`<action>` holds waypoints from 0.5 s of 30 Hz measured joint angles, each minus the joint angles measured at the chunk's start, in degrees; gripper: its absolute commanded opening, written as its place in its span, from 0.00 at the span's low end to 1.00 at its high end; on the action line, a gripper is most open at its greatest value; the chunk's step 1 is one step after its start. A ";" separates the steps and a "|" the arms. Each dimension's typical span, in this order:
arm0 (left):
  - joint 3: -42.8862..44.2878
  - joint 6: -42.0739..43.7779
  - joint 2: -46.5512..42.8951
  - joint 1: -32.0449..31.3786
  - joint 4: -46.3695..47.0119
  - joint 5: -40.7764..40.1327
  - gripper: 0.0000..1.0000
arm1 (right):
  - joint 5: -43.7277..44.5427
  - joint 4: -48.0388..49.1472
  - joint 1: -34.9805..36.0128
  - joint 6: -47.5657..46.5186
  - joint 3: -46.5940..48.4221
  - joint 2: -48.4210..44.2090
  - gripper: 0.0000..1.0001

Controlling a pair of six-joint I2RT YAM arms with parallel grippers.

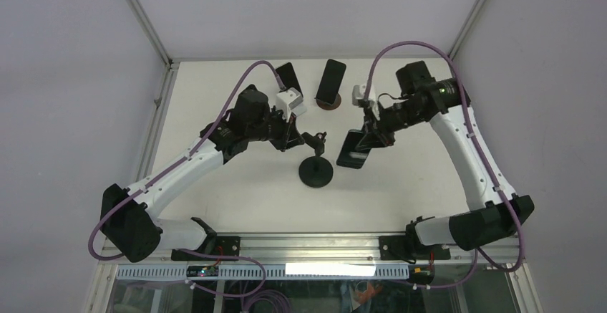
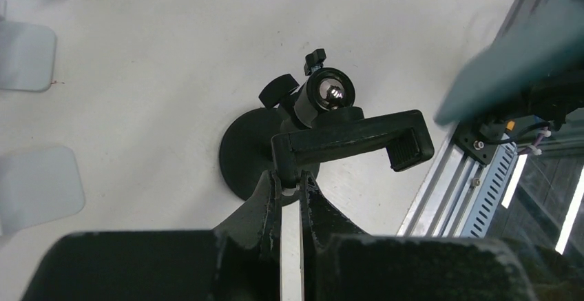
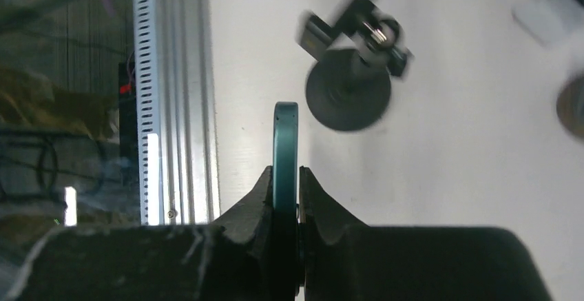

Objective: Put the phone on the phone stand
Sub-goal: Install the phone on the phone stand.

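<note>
The black phone stand (image 1: 316,172) has a round base, a ball joint (image 2: 330,91) and a clamp bar (image 2: 351,136) on top. My left gripper (image 1: 303,138) (image 2: 290,180) is shut on the lower end of that clamp bar, and the base (image 2: 241,155) rests on the table below. My right gripper (image 1: 369,137) (image 3: 286,174) is shut on the phone (image 1: 353,152), a dark slab with a teal edge (image 3: 286,139), held on edge just right of the stand (image 3: 350,87). Phone and stand are apart.
Two other phones lean at the back: one (image 1: 289,76) behind my left wrist, one (image 1: 331,79) on a brown round base (image 1: 328,103). An aluminium rail (image 1: 315,244) runs along the near table edge. Frame posts border the table's sides.
</note>
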 measured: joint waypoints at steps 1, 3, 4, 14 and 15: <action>0.02 -0.46 0.02 -0.20 0.00 0.02 0.00 | 0.07 0.09 3.93 -0.02 1.27 -0.61 0.00; 0.24 -0.98 0.15 -0.59 0.02 0.07 0.00 | 0.61 0.85 11.19 0.20 2.12 -1.60 0.00; 0.35 -1.07 0.26 -0.63 0.00 0.07 0.00 | 1.03 1.49 16.20 0.28 2.14 -1.97 0.00; 1.16 -0.50 1.25 -1.90 0.07 0.46 0.00 | 2.10 3.78 30.34 -6.86 8.04 4.81 0.00; 1.16 -0.26 1.25 -2.05 0.09 0.63 0.00 | 2.14 4.35 30.45 -7.74 8.04 5.64 0.00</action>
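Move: The right hand has the phone pinched; the phone stand's clamp lies some 16 cm to its left, about level with it fore and aft and roughly 6 cm lower, with the stand's round base about 15 cm left, 3 cm farther out and 20 cm down. From the left hand, which already grips one end of the clamp, the clamp's middle is about 3 cm back and 2 cm right at the same height, and the base 4 cm right, level fore and aft, 15 cm below. Leftward and back towards the robot, fast at first, the right hand swings the phone some 13 cm towards the clamp, turning about 35 degrees counter-clockwise, then eases slightly forward while still going left. Its fingers keep their pinch. The left hand keeps hold of the clamp and shifts it about 1.5 cm, mostly to the right, to meet the phone. ##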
